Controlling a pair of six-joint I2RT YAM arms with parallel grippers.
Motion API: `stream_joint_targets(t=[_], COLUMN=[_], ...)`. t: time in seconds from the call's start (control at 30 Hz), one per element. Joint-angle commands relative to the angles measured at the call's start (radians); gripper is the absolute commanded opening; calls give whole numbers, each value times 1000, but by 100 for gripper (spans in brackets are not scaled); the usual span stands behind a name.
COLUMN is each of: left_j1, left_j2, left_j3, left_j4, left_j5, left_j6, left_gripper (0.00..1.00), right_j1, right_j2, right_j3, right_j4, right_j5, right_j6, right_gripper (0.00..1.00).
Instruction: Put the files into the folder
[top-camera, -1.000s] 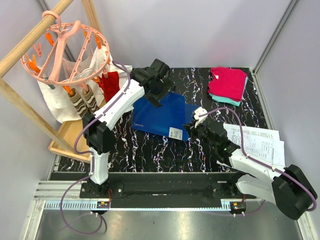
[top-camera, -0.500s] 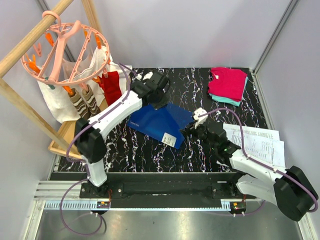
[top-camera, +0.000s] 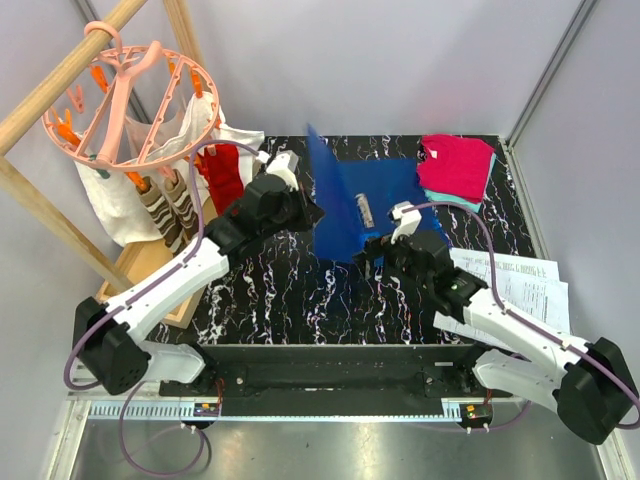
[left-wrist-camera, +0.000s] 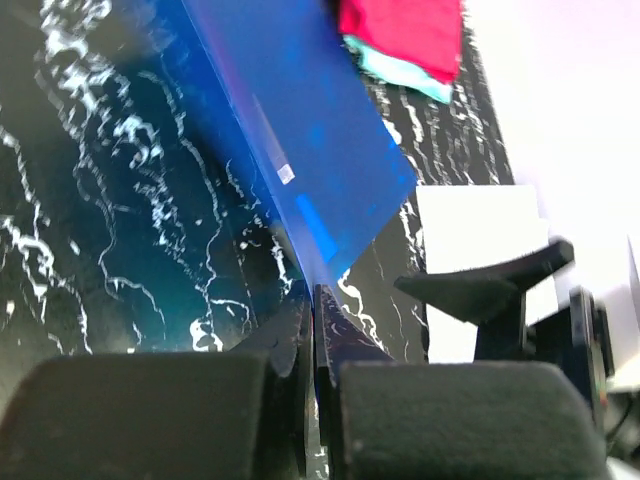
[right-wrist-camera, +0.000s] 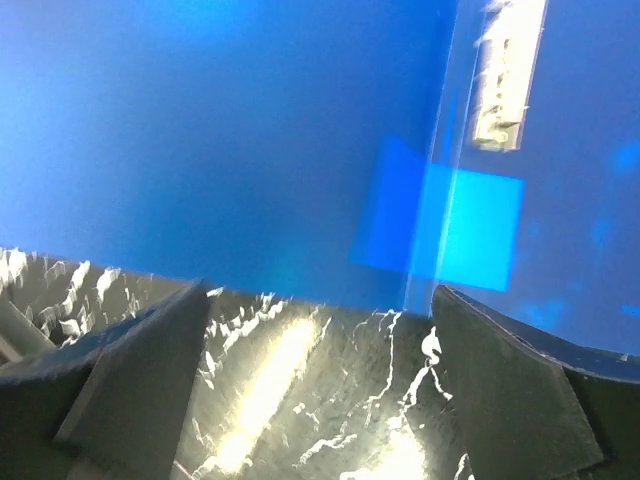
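Note:
The blue folder (top-camera: 385, 185) lies spread open at mid-table, one leaf raised steeply on edge and the other flat toward the back. My left gripper (top-camera: 312, 214) is shut on the raised leaf's lower corner; in the left wrist view the thin blue sheet (left-wrist-camera: 300, 130) runs into the closed jaws of the left gripper (left-wrist-camera: 312, 300). My right gripper (top-camera: 372, 250) stands open just in front of the folder, holding nothing. In the right wrist view the folder (right-wrist-camera: 230, 130) and its silvery metal clip fill the area above the right gripper (right-wrist-camera: 320, 340). The files (top-camera: 520, 285) lie at the right edge.
Folded pink and teal clothes (top-camera: 458, 168) sit at the back right, close to the folder's flat leaf. A wooden rack with a pink peg hanger (top-camera: 130, 95) and hanging laundry stands at the left. Grey walls enclose the black marbled table (top-camera: 280, 290).
My left gripper closed on the folder's edge and swung left and toward me, lifting one leaf upright. My right gripper opened, letting go of the folder's labelled corner.

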Motion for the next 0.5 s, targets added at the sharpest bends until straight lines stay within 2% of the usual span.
stream_joint_targets(t=[0.0, 0.2, 0.37, 0.47], left_j1=[-31, -30, -30, -30], left_j2=[-89, -165, -226, -267], left_j3=[-89, -229, -281, -298], left_j4=[-39, -65, -121, -177], left_j5=[117, 24, -57, -132], left_j6=[118, 54, 12, 3], left_gripper=[0, 0, 0, 0], right_j1=[-15, -33, -56, -58], right_j2=[-15, 114, 281, 344], right_j3=[152, 247, 299, 307], right_j4=[-62, -148, -165, -166], right_j5=[155, 179, 90, 73], right_j6=[137, 200, 222, 226], right_gripper=[100, 100, 100, 95])
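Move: The open folder's clip, on its spine, lies roughly 18 cm ahead of the right hand, about 1 cm to its right and some 13 cm below. From that hand the paper files are around 30 cm right, about level fore and aft, and 14 cm down; the folded shirts about 33 cm ahead, 25 cm right, 12 cm down. The left hand, gripping the cover's edge, has the clip some 14 cm ahead, 12 cm right and 22 cm below. The folder's raised cover, still pinched at its free edge by the shut left fingers, is brought down about 8 cm and back nearly 7 cm, then also leftward, drawing the folder along. Meanwhile the empty right hand arcs up over the near part of the folder and sinks back to its starting height, ending about 6 cm farther forward, near the clip, fingers wide open and wrist turning slightly clockwise. ##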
